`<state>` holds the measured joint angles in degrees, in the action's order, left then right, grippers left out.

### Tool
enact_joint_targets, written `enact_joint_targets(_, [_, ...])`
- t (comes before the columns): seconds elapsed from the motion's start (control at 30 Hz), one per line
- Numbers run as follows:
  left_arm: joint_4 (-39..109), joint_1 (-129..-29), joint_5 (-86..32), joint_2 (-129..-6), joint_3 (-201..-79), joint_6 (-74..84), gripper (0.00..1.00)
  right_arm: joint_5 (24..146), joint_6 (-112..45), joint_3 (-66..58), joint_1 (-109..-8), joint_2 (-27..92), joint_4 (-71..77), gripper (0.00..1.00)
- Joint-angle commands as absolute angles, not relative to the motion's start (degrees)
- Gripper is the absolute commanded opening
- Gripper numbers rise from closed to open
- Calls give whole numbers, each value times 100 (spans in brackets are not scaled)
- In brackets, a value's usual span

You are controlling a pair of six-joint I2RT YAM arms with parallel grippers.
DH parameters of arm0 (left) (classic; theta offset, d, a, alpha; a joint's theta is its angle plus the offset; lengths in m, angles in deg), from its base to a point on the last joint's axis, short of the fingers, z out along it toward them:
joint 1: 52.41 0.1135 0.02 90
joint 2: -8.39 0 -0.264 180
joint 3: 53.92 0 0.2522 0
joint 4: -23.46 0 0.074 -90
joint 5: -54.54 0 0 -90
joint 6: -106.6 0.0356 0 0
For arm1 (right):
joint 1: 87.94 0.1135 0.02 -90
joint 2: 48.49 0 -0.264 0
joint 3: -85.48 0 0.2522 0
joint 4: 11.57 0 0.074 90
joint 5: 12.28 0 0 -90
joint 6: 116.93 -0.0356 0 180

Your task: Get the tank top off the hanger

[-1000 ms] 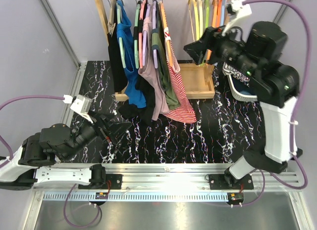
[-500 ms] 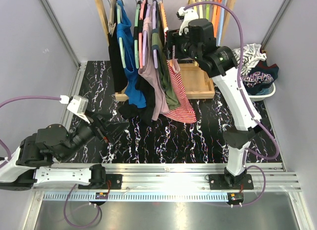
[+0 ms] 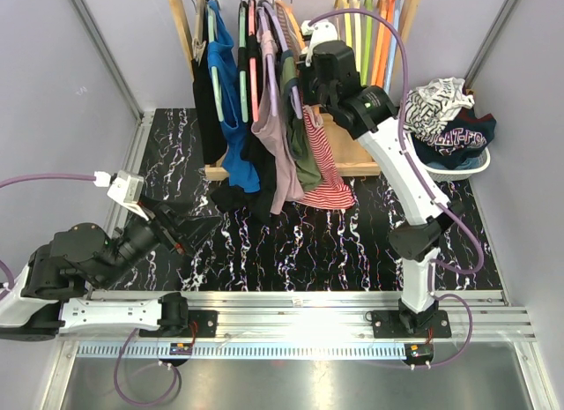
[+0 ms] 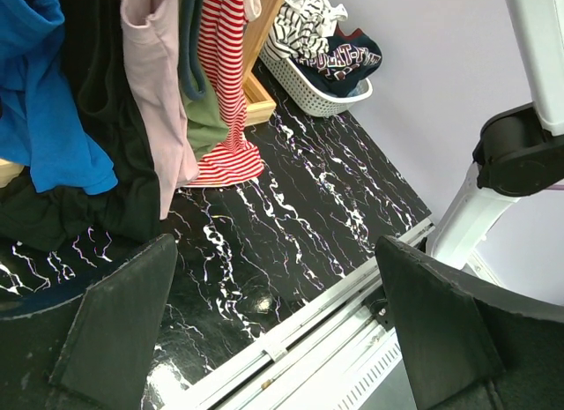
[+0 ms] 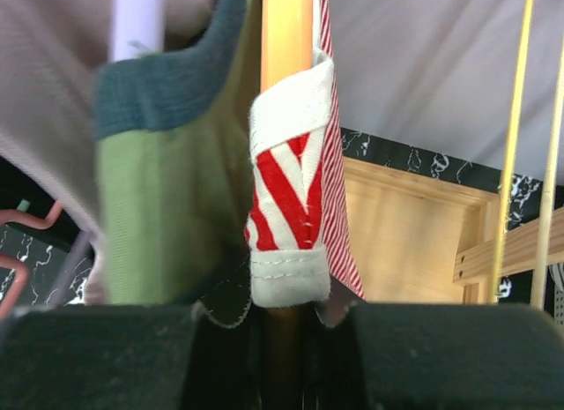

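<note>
The tank top (image 3: 324,167) is red-and-white striped and hangs at the right end of the row of clothes on the rack; it also shows in the left wrist view (image 4: 226,84). Its strap (image 5: 287,220) wraps an orange wooden hanger (image 5: 286,31). My right gripper (image 3: 296,75) is up at that hanger's shoulder. In the right wrist view my right gripper (image 5: 284,357) is shut on the hanger arm just below the strap's white hem. My left gripper (image 3: 189,225) is held high over the black marbled floor, open and holding nothing (image 4: 273,331).
The wooden rack (image 3: 181,26) carries blue (image 3: 231,119), pink (image 3: 269,137) and green (image 3: 305,154) garments on the left and several bare coloured hangers (image 3: 366,22) on the right. A white basket (image 3: 445,170) of clothes stands at the right. A metal rail (image 3: 291,300) runs along the near edge.
My right arm swung from above the basket across to the rack, and its jaws closed on the striped top's hanger. The hanging clothes shifted slightly. The left arm barely moved.
</note>
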<state>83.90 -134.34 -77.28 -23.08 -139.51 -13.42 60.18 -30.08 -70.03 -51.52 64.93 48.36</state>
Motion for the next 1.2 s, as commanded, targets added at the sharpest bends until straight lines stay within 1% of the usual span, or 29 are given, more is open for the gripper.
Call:
enact_joint_targets(0.0, [8134,-13450,-7888,-2203,-13879,-1372,99,5741,-2807,-6891,-5120,5743,3763,0])
enact_joint_targets(0.13, [8108,-13450,-7923,-2141,-13843,-1355,99,5733,-2763,-6837,-5129,5294,3576,0])
enact_joint_targets(0.33, [8073,-13450,-7932,-2185,-13878,-1311,99,5390,-2719,-6856,-5121,4916,3673,0])
enact_joint_targets(0.47, [8064,-13459,-7940,-2246,-13931,-1275,99,5267,-2728,-6926,-5121,4784,4093,0])
enact_joint_targets(0.5, [8073,-13459,-7940,-2272,-13966,-1284,99,5258,-2754,-6926,-5121,4740,4425,0])
enact_joint_targets(0.6, [8064,-13450,-7923,-2343,-14045,-1249,99,5302,-2982,-6383,-5121,4249,4815,0])
enact_joint_targets(0.63, [8055,-13450,-7914,-2404,-14071,-1231,99,5363,-3026,-5754,-5121,3777,4781,0])
enact_joint_targets(0.7, [8003,-13450,-7888,-2466,-14142,-1161,99,5635,-3132,-5005,-5121,3204,4448,0])
enact_joint_targets(0.73, [7933,-13450,-7888,-2536,-14159,-1074,99,5827,-3193,-4375,-5129,2653,4290,0])
enact_joint_targets(0.83, [7801,-13450,-7818,-2755,-14335,-942,99,6066,-3334,-3790,-5121,1816,4472,0])
enact_joint_targets(0.93, [7756,-13450,-7800,-3167,-14668,-749,99,6584,-3474,-3648,-5121,1227,5192,0])
enact_joint_targets(1.03, [7748,-13450,-7703,-3711,-15099,-511,99,7470,-3633,-3621,-5129,716,5973,0])
enact_joint_targets(1.07, [7704,-13450,-7616,-3845,-15300,-380,99,7812,-3772,-3665,-5121,636,6498,0])
enact_joint_targets(1.13, [7590,-13450,-7554,-4230,-15477,-239,99,8262,-3957,-3805,-5129,443,7089,0])
enact_joint_targets(1.17, [7502,-13450,-7545,-4363,-15635,-125,99,8612,-4132,-3840,-5129,381,7692,0])
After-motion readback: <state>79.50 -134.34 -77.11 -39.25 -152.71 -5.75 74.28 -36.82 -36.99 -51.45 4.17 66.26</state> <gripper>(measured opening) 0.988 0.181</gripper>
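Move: In the right hand's fingers is already the near end of the orange hanger with the red-striped tank top, whose middle hangs about 12 cm ahead, 1 cm right and 18 cm below; the rail carrying its hook is some 18 cm straight ahead and 18 above. The olive top is 12 cm ahead, 5 left and 15 below, the yellow hangers 10 ahead and 9 right at hand height. From the left hand the red-striped tank top is roughly 45 cm ahead and 20 right, 17 below. Keeping its pinch on the orange hanger and strap, the right hand first raises it about 5 cm while easing back and right to unhook it, then sweeps it back towards its base, some 30 cm in all, and 16 cm right, rolling its left side up and turning counter-clockwise near the end. The left hand waits wide open, then late on starts right and up, about 5 cm each, towards the tank top. ##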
